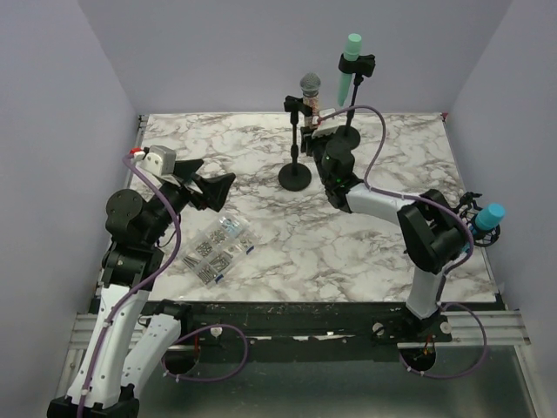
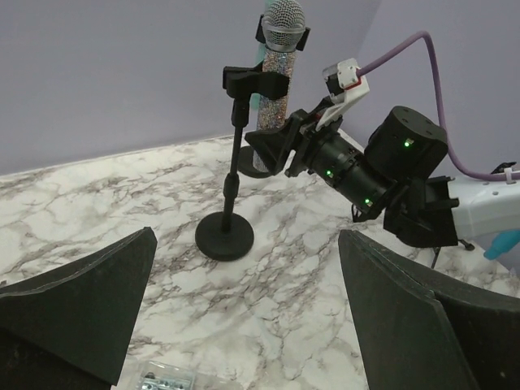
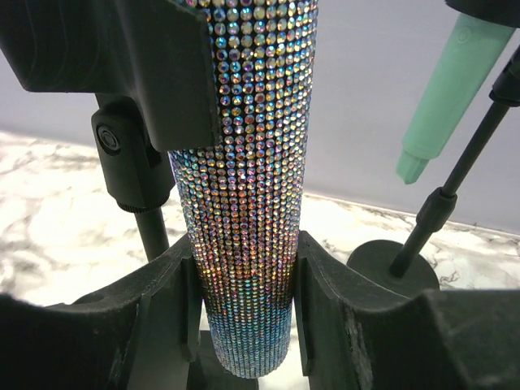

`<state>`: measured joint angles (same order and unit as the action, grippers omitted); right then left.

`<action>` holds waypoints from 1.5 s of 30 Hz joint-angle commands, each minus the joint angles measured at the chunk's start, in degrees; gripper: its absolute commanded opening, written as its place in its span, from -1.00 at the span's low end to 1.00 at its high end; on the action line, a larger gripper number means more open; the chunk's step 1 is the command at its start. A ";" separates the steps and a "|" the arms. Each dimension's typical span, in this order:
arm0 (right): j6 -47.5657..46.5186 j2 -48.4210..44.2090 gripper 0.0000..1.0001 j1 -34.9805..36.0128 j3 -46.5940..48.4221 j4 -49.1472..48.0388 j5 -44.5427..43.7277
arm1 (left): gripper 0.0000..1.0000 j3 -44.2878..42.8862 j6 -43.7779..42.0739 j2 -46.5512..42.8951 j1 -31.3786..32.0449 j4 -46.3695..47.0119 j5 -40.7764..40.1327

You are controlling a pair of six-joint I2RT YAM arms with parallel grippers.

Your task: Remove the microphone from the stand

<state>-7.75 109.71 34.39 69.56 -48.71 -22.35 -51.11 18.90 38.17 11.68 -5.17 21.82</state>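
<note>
A rhinestone-covered microphone (image 1: pixel 311 97) with a silver mesh head sits upright in the clip of a black stand (image 1: pixel 295 176) at the table's back middle. It also shows in the left wrist view (image 2: pixel 275 81) and fills the right wrist view (image 3: pixel 248 187). My right gripper (image 1: pixel 315 124) is shut on the microphone's lower body, its fingers (image 3: pixel 171 301) pressed against both sides just below the clip. My left gripper (image 1: pixel 219 185) is open and empty, hovering over the table's left side, well apart from the stand.
A second stand (image 1: pixel 351 131) behind holds a mint-green microphone (image 1: pixel 349 61). A teal microphone (image 1: pixel 488 216) sits in a clip at the table's right edge. A clear compartment box of screws (image 1: pixel 219 246) lies at the front left.
</note>
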 commanded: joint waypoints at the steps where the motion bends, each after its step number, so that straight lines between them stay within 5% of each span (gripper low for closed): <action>1: 5.01 -9.80 -0.98 0.40 -5.24 0.77 10.01 | 0.97 0.40 0.75 0.21 -0.26 2.55 4.45; 12: 11.99 -31.15 -0.99 5.95 -23.79 10.40 28.98 | 0.97 1.39 5.11 5.21 0.35 11.23 20.33; 20: 13.20 -39.94 -0.99 9.71 -32.51 10.73 33.69 | 0.97 -1.27 3.60 12.40 5.81 9.90 27.77; 27: 12.23 -42.58 -0.99 10.91 -35.80 11.70 33.63 | 0.97 -2.27 -2.92 13.56 11.86 5.27 23.82; 45: 11.92 -44.45 -0.99 11.05 -36.99 12.05 31.72 | 0.88 -4.93 -6.96 18.58 15.84 2.28 17.77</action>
<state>3.81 66.67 44.95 32.71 -34.98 9.69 -53.08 14.15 56.07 26.26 -2.07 42.04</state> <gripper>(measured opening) 0.482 0.955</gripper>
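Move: The stand's clip, holding the sparkly microphone, lies about 27 cm ahead of the open left hand, 19 cm to its right and 7 cm lower. The parts box lies on the table about 6 cm left of that hand, level with it and roughly 32 cm below. The right hand already grips the low end of the microphone; the clip is some 7 cm above it and 2 cm left, the green microphone about 12 cm farther out and 10 cm right. The microphone, stand and all, is drawn back about 25 cm towards the robot by the right hand, which keeps its grip, swings round some 45 degrees counter-clockwise, then holds still. The left hand goes right about 12 cm and then down about 6, turning clockwise, its fingers staying wide open towards the clip. ##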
